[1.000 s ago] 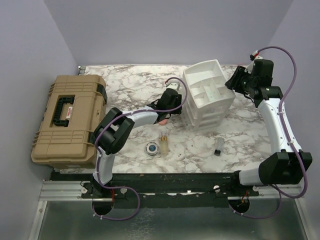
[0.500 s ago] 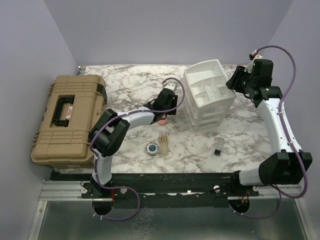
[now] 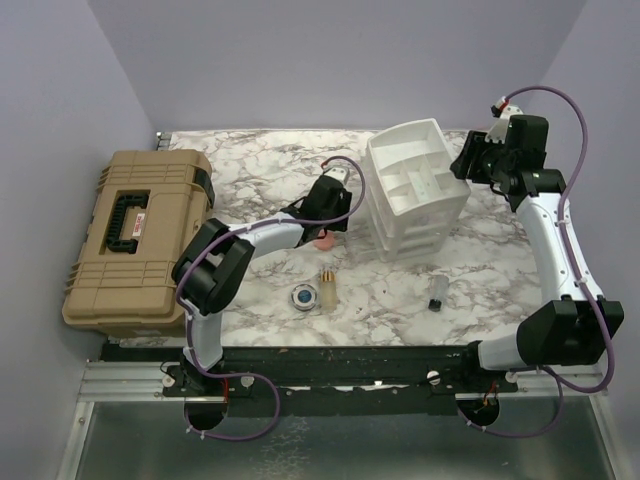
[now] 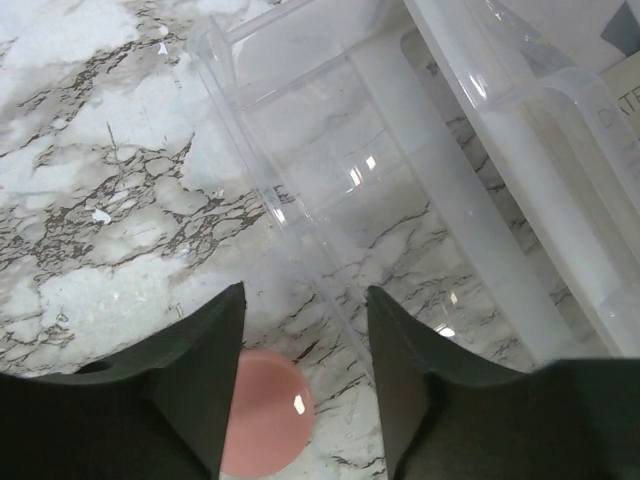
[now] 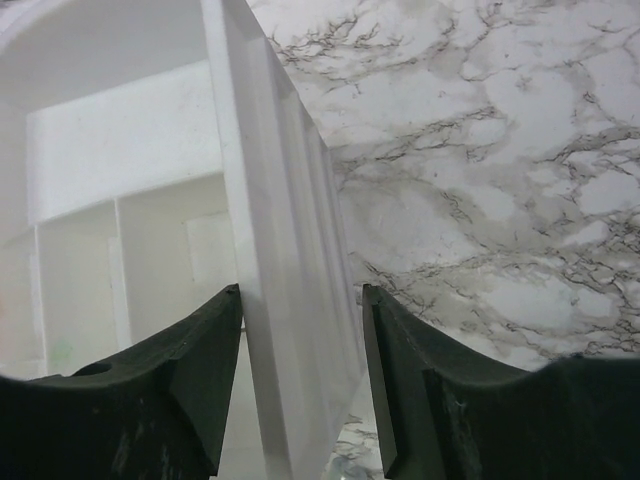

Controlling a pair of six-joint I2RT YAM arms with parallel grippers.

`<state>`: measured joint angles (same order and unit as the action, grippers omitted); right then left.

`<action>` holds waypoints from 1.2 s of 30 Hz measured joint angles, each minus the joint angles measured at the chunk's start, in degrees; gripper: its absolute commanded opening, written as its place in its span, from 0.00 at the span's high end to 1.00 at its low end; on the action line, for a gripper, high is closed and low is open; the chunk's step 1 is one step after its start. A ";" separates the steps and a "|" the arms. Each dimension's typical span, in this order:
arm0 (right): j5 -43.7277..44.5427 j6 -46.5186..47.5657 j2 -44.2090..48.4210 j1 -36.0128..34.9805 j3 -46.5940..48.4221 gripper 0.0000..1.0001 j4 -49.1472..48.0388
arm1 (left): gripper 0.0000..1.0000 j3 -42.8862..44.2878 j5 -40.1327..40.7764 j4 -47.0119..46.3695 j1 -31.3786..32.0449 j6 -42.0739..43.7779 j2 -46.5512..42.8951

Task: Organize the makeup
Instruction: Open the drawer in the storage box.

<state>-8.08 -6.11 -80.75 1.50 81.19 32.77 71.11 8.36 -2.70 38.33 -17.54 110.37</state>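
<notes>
The pink round puff (image 3: pixel 323 241) lies on the marble beside the organizer's left side. My left gripper (image 3: pixel 328 222) hovers just above it, open. In the left wrist view the puff (image 4: pixel 268 425) sits low between the fingers (image 4: pixel 200 370), close to the left one and apart from the right. My right gripper (image 3: pixel 466 168) is at the white organizer (image 3: pixel 415 235), its jaws open around the right wall (image 5: pixel 290 250). The round blue compact (image 3: pixel 303 297), small amber bottle (image 3: pixel 326 290) and tiny dark vial (image 3: pixel 437 294) rest on the near marble.
A big tan hard case (image 3: pixel 135 235) fills the table's left side. A clear drawer front (image 4: pixel 330 190) of the organizer stands right ahead of the left fingers. Purple walls close in the table at the back and on both sides.
My left gripper has moved a little to the left. The right wrist has shifted slightly along the organizer's wall.
</notes>
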 measured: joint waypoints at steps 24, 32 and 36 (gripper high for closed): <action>-25.00 -2.80 10.25 -13.25 9.33 0.20 4.24 | 0.01 -26.18 4.09 -11.69 -4.81 -7.56 -32.04; -19.41 -2.75 6.56 -34.51 5.20 0.20 1.49 | 0.01 -30.99 12.94 -11.26 -8.83 -10.05 -43.91; -11.43 -2.43 1.53 -43.08 4.72 0.21 1.64 | 0.01 -28.79 15.76 -10.21 -9.60 -9.73 -48.35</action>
<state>-19.51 -8.54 -79.22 -41.58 85.91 34.41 42.33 24.12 -12.91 28.73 -27.27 62.02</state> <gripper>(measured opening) 0.795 0.987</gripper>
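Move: The open clear drawer's front edge is at the left fingertips; its pulled-out part lies about 5 cm right, 3 ahead and 4 below, and the pink disc 5 cm left, 2 back and 7 below. From the right hand, whose fingers straddle the storage box's right rim, the compact lies some 37 cm left, 16 back and 26 below; the gold-capped bottle is 5 cm right of it and 2 farther out. From the left hand the compact is 9 cm left, 17 back and 6 below. The right hand opens its fingers wider and lifts about 12 cm clear of the storage box's rim, then sweeps roughly 30 cm left and 15 back towards the compact and gold-capped bottle, turning some 50 degrees counter-clockwise and starting down at the end. The left hand spreads its fingers fully, eases back off the drawer's front edge, then climbs and swings left away from the open drawer, tilting up and turning counter-clockwise, to leave room over the makeup. ##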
